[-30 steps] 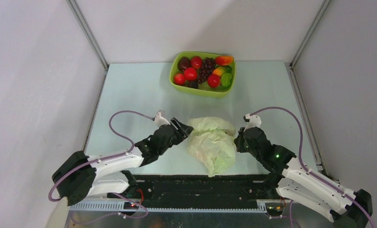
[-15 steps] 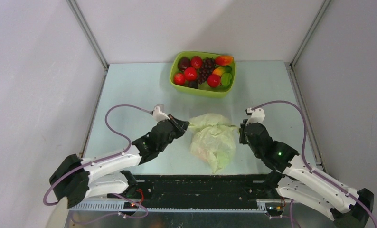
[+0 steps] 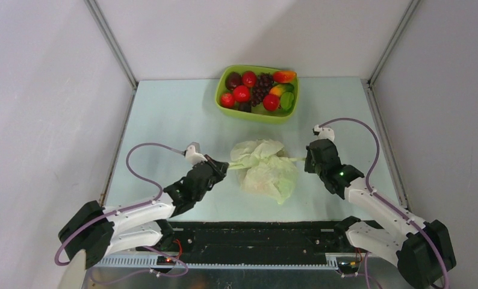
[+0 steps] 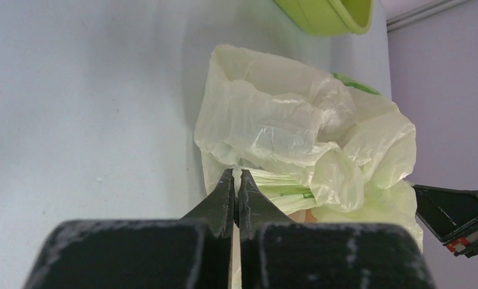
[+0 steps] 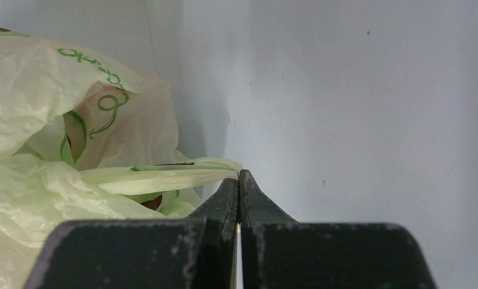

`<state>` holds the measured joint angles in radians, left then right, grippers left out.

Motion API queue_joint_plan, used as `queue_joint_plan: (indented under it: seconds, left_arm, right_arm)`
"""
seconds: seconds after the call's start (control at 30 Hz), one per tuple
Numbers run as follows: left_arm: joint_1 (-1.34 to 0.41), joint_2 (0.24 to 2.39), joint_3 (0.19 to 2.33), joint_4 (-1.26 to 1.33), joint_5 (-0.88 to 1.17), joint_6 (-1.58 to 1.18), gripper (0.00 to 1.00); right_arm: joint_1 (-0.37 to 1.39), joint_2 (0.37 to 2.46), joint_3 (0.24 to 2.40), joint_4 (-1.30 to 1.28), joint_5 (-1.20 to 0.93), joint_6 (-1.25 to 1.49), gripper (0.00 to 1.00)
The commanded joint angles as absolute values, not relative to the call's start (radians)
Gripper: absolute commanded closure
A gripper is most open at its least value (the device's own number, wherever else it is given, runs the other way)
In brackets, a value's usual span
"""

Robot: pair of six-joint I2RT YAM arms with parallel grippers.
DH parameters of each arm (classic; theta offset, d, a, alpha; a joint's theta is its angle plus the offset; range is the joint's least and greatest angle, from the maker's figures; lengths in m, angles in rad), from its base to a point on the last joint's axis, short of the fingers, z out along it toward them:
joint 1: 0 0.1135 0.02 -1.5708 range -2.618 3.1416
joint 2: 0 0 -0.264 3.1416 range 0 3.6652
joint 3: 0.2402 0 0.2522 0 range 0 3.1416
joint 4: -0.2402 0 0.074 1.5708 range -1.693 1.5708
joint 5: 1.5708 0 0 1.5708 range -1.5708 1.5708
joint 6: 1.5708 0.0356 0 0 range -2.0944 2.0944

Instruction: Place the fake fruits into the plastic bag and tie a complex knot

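Note:
The pale yellow-green plastic bag lies crumpled mid-table. My left gripper is shut on the bag's left handle, and my right gripper is shut on the right handle, which is pulled into a taut strip. A peach-brown shape shows through the film. The fake fruits sit in the lime tray: red apples, purple grapes, a dark plum, an orange-pink peach. No knot is in view.
The tray stands at the table's far middle, beyond the bag; its corner shows in the left wrist view. Grey walls close the table's left, right and back. A black rail runs along the near edge between the arm bases.
My left gripper has shut on the bag's left handle. Both grippers moved apart, stretching the bag's handles sideways.

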<state>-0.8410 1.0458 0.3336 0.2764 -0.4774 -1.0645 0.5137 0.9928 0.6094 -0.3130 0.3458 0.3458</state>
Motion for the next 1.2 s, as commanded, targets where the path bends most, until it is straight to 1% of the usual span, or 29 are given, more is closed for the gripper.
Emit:
queue_joint_plan:
  seconds: [0.0, 0.13, 0.27, 0.37, 0.43, 0.5, 0.7, 0.93, 1.0, 1.03, 1.17]
  left_arm:
    - [-0.788, 1.027, 0.371, 0.21, -0.683, -0.927, 1.0]
    - [-0.788, 0.985, 0.479, 0.181, -0.678, -0.792, 1.0]
    - [-0.787, 0.911, 0.508, 0.19, -0.657, -0.672, 1.0]
    - [-0.77, 0.879, 0.446, 0.2, -0.662, -0.707, 1.0]
    - [-0.747, 0.879, 0.382, 0.228, -0.641, -0.754, 1.0]
    - [-0.735, 0.89, 0.316, 0.257, -0.647, -0.778, 1.0]
    - [-0.681, 0.94, 0.248, 0.321, -0.634, -0.769, 1.0]
    - [-0.656, 0.894, 0.258, 0.298, -0.62, -0.732, 1.0]
    - [-0.653, 0.839, 0.271, 0.266, -0.6, -0.725, 1.0]
    - [-0.653, 0.8, 0.297, 0.254, -0.595, -0.708, 1.0]
    - [-0.652, 0.754, 0.374, 0.17, -0.58, -0.625, 1.0]
  right_arm:
    - [0.459, 0.952, 0.659, -0.292, 0.498, 0.267, 1.0]
    - [0.476, 0.961, 0.776, -0.294, 0.535, 0.189, 1.0]
    - [0.497, 0.97, 0.843, -0.301, 0.614, 0.122, 1.0]
    - [0.402, 0.994, 0.823, -0.319, 0.549, 0.179, 1.0]
    - [0.373, 1.01, 0.777, -0.289, 0.515, 0.204, 1.0]
    - [0.354, 1.036, 0.732, -0.262, 0.503, 0.223, 1.0]
    - [0.312, 1.119, 0.677, -0.214, 0.475, 0.243, 1.0]
    - [0.302, 1.097, 0.68, -0.199, 0.468, 0.225, 1.0]
    - [0.302, 1.077, 0.693, -0.227, 0.472, 0.217, 1.0]
    - [0.303, 1.052, 0.702, -0.235, 0.474, 0.214, 1.0]
    - [0.32, 1.001, 0.732, -0.25, 0.501, 0.196, 1.0]
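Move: Between the two shut grippers lies the plastic bag with its half-drawn knot, each gripper holding one twisted handle. The bag's middle is some 12 cm right of the left hand, 1 cm back and about 5 below, and about 12 cm left of the right hand, 1 cm back and 5 below. The green bin is roughly 27 cm ahead, 10 cm right of the left hand and 15 cm left of the right, also lower. Tugging the pinched handles apart with shut fingers, both hands bounce up about 10 cm, drop back nearly to their starting height, then start up again, the left farther. The left ends some 3 cm farther left, away from the bag, and the right about 4 cm forward. The fingers tip up on each rise, the left's staying up about 10 degrees or more. ##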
